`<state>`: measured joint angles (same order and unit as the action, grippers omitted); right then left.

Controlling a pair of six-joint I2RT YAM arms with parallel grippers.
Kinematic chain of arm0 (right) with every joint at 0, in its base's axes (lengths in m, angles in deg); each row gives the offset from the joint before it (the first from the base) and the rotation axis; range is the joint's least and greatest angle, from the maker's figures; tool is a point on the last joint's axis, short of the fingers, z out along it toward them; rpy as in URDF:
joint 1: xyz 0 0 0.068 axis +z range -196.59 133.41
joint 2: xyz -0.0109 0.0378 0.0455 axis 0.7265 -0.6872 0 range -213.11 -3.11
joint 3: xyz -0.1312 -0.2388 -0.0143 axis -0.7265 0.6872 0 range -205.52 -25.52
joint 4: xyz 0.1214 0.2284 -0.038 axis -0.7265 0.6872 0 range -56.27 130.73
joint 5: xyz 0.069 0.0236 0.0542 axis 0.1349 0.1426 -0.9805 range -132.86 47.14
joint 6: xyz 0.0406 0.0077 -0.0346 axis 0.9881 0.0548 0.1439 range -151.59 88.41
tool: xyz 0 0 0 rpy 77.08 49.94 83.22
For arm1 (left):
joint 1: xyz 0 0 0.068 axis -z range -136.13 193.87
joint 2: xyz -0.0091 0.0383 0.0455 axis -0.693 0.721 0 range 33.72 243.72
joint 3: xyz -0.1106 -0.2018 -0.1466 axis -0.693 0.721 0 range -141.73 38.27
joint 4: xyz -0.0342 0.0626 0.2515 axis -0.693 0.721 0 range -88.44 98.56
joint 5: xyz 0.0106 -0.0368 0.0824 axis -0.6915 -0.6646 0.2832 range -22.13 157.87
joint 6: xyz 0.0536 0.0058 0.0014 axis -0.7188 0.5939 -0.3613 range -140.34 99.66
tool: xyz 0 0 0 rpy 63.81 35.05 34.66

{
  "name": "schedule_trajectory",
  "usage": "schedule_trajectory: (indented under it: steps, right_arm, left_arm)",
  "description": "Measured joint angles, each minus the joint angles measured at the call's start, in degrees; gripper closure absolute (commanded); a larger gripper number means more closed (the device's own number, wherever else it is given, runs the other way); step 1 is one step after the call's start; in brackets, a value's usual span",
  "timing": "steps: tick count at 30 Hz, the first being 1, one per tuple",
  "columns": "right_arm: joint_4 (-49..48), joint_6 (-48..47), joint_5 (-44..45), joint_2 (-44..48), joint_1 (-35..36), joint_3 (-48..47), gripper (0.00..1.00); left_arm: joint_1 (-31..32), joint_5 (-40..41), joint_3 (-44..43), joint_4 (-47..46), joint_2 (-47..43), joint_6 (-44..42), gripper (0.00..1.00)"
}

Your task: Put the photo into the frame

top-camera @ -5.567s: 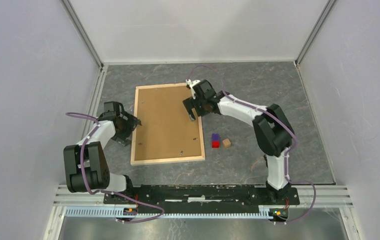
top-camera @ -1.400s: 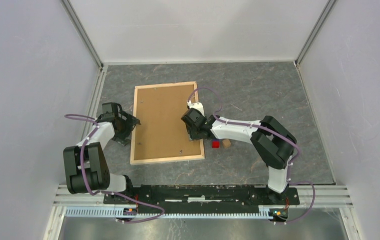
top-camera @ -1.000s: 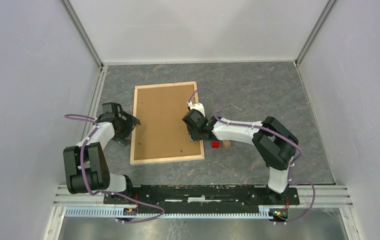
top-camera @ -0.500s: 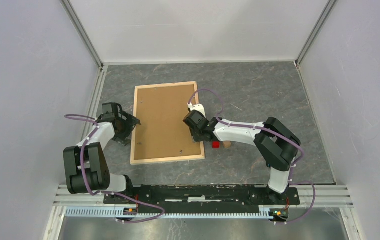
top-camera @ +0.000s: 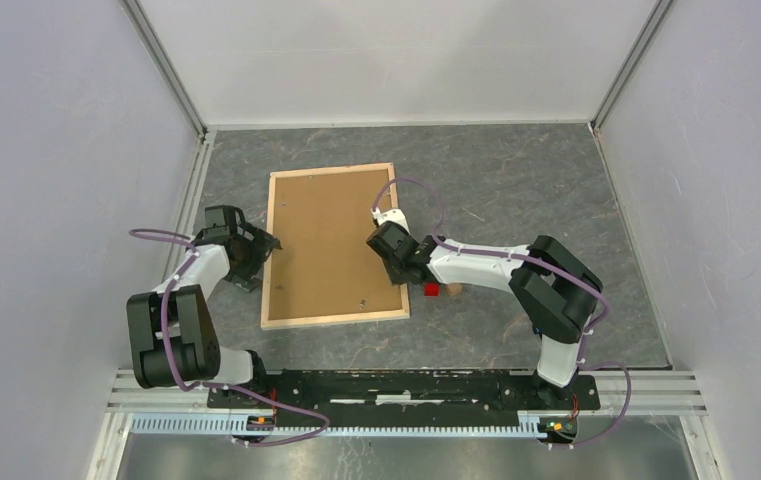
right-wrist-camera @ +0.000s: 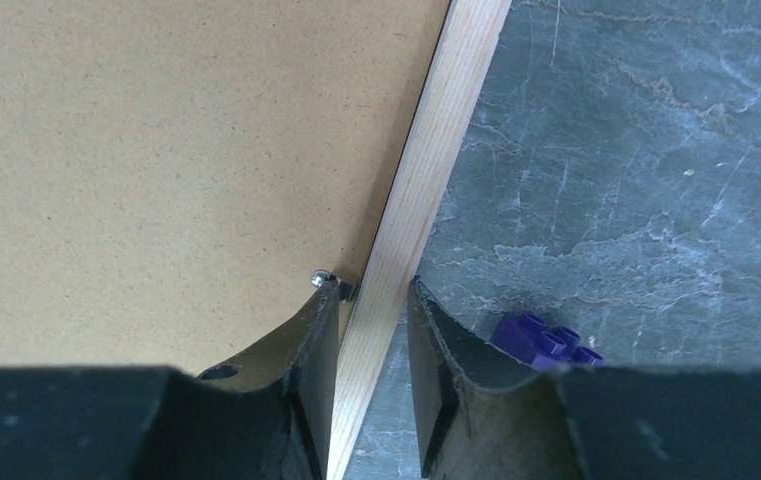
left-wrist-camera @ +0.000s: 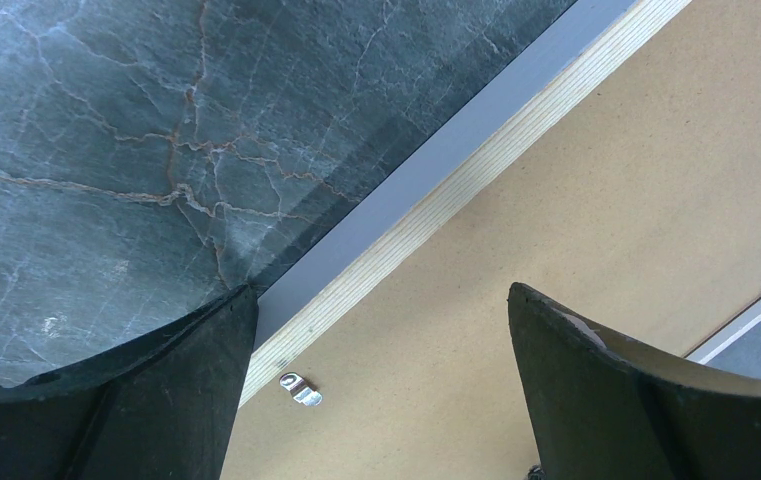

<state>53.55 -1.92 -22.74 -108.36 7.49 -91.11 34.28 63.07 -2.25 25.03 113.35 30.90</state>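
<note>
The frame (top-camera: 336, 320) of light wooden slats lies back up on the table, and a brown backing board (top-camera: 324, 235) fills it. The photo is hidden. My left gripper (top-camera: 261, 250) is open at the frame's left slat (left-wrist-camera: 476, 170), its fingers spread above the slat and the board (left-wrist-camera: 606, 200), near a small metal tab (left-wrist-camera: 300, 390). My right gripper (top-camera: 393, 272) is narrowly open astride the right slat (right-wrist-camera: 446, 140). Its left finger (right-wrist-camera: 318, 340) touches a metal tab (right-wrist-camera: 324, 279) at the board's edge. A thin gap shows beside the other finger.
A purple brick (right-wrist-camera: 546, 342) lies on the table just right of my right gripper. A red block (top-camera: 431, 290) and a small wooden block (top-camera: 453, 288) lie beside the frame's right side. Walls close in the left, right and far sides.
My right gripper has slid along the frame's right slat from its far end toward the near end, with only a small shift in the last second. My left arm has not moved.
</note>
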Motion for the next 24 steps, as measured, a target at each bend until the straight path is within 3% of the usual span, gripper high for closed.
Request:
schedule_trajectory:
  steps: [5, 7, 12, 17, 24]
  right_arm:
    - [-0.4, -4.6, 1.5, 0.0, 0.6, 0.2, 0.67]
    - [-0.5, -6.3, 1.6, 0.0, 0.7, 0.2, 0.63]
    - [-1.4, -9.1, 1.4, 0.1, 0.8, 0.2, 0.39]
    - [-4.1, -9.9, -1.9, 0.2, 0.7, 0.5, 0.28]
    - [-6.3, -10.1, -4.3, -1.4, -1.4, -0.5, 0.23]
  left_arm:
    - [0.0, 0.0, 0.0, 0.0, 0.0, 0.0, 0.00]
    - [0.0, 0.0, 0.0, 0.0, 0.0, 0.0, 0.00]
    - [0.0, 0.0, 0.1, 0.0, -0.1, 0.0, 0.00]
    - [0.0, 0.0, 0.1, 0.0, -0.1, 0.0, 0.00]
    - [-0.4, -1.2, 0.1, -0.3, -0.2, -0.1, 0.00]
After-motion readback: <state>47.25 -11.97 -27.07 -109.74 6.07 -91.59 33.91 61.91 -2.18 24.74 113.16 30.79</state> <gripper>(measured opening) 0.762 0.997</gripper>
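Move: The small metal clip on the frame's right bar lies about 1 cm left of the right hand, practically level with it in reach and a touch below, at the inner finger's tip. The purple-red block is roughly 6 cm right and 1 cm back; the wooden cube about 10 cm right and 2 cm back. The front bar's clip is some 7 cm left and 5 cm back. From the left hand, the right-bar clip is about 24 cm right and 2 cm back. Astride the right bar, the right hand opens wide, twists some 10 degrees counter-clockwise and edges forward-left about 2 cm. ##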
